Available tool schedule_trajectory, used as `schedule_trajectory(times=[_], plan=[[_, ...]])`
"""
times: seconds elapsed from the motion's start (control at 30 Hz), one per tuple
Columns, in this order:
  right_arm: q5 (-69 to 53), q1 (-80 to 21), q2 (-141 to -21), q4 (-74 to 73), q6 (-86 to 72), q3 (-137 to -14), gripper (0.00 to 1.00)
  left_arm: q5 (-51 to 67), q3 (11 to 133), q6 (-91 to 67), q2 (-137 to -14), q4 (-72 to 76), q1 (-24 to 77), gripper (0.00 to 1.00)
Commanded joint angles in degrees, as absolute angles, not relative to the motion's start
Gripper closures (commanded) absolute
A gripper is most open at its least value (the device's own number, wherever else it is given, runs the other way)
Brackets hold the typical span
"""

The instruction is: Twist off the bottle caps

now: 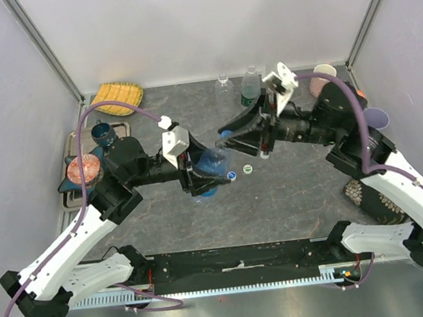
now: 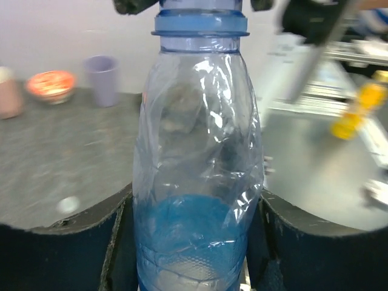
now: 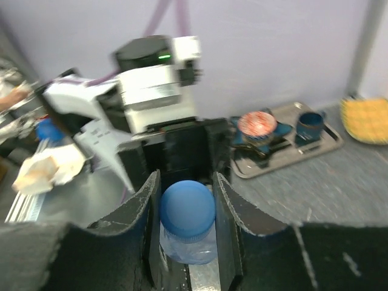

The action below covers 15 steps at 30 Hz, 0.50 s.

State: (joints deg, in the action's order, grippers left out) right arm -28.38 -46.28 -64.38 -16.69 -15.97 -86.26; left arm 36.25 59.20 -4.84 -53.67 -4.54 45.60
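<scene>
My left gripper [image 1: 207, 173] is shut on the body of the blue-tinted bottle [image 1: 213, 160], which it holds tilted above the table. In the left wrist view that bottle [image 2: 197, 182] fills the gap between the two pads of the left gripper [image 2: 197, 236], and its blue neck ring [image 2: 200, 24] shows at the top. My right gripper [image 1: 229, 136] meets the bottle's top. In the right wrist view the right gripper [image 3: 185, 195] is shut on the blue cap [image 3: 187, 209], one finger pressing each side. Two loose caps lie on the table, a white-and-blue cap [image 1: 231, 174] and a white-and-green cap [image 1: 248, 169].
A clear bottle [image 1: 224, 88] and a green-labelled bottle [image 1: 250, 85] stand at the back. A metal tray [image 1: 120, 128] at the left holds a blue cup [image 1: 101, 131] and a pink bowl [image 1: 84, 171]. A yellow cloth [image 1: 117, 98] lies behind it. A pink cup [image 1: 325, 73] and a purple cup [image 1: 376, 118] stand at the right.
</scene>
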Motion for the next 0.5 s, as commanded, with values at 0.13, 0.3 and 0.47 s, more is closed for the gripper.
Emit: schedule_trajectory(times=[0.13, 0.3, 0.47], plan=[[-51.76, -46.76, -59.42, -11.07, -11.87, -82.18, 1.00, 76.55, 61.53, -24.78, -57.65, 11.86, 42.89, 0.55], [-52.64, -46.76, -58.01, -10.28, -11.60, -81.21, 1.00, 76.90, 60.30, -24.43, -58.53, 11.87, 41.84, 0.55], [-51.69, -46.76, -57.13, -10.28, -11.87, -82.44, 1.00, 77.79, 58.71, -24.44, -59.50, 12.04, 41.31, 0.55]])
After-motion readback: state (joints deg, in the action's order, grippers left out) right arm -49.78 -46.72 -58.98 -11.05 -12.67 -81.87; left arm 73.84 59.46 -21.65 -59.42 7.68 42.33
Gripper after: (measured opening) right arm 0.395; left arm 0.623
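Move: The blue cap is already between the right hand's fingers, on the neck of the blue bottle, whose body the left hand holds; from the left hand, the cap is roughly 10 cm higher, 4 cm right and 3 cm ahead. Far below the right hand, about 45 cm down, a loose blue-white cap lies some 10 cm ahead and 1 cm right, and a green-white cap about 12 cm ahead and 6 cm right. The right fingers keep their pinch on the blue cap and the left fingers keep hold of the bottle's body, while both hands draw back together about 8 cm towards the bases, fast at first, then easing off. On the way the left hand swings clockwise about 35 degrees and the right counter-clockwise some 20, both tipping about 10 degrees in opposite senses. ##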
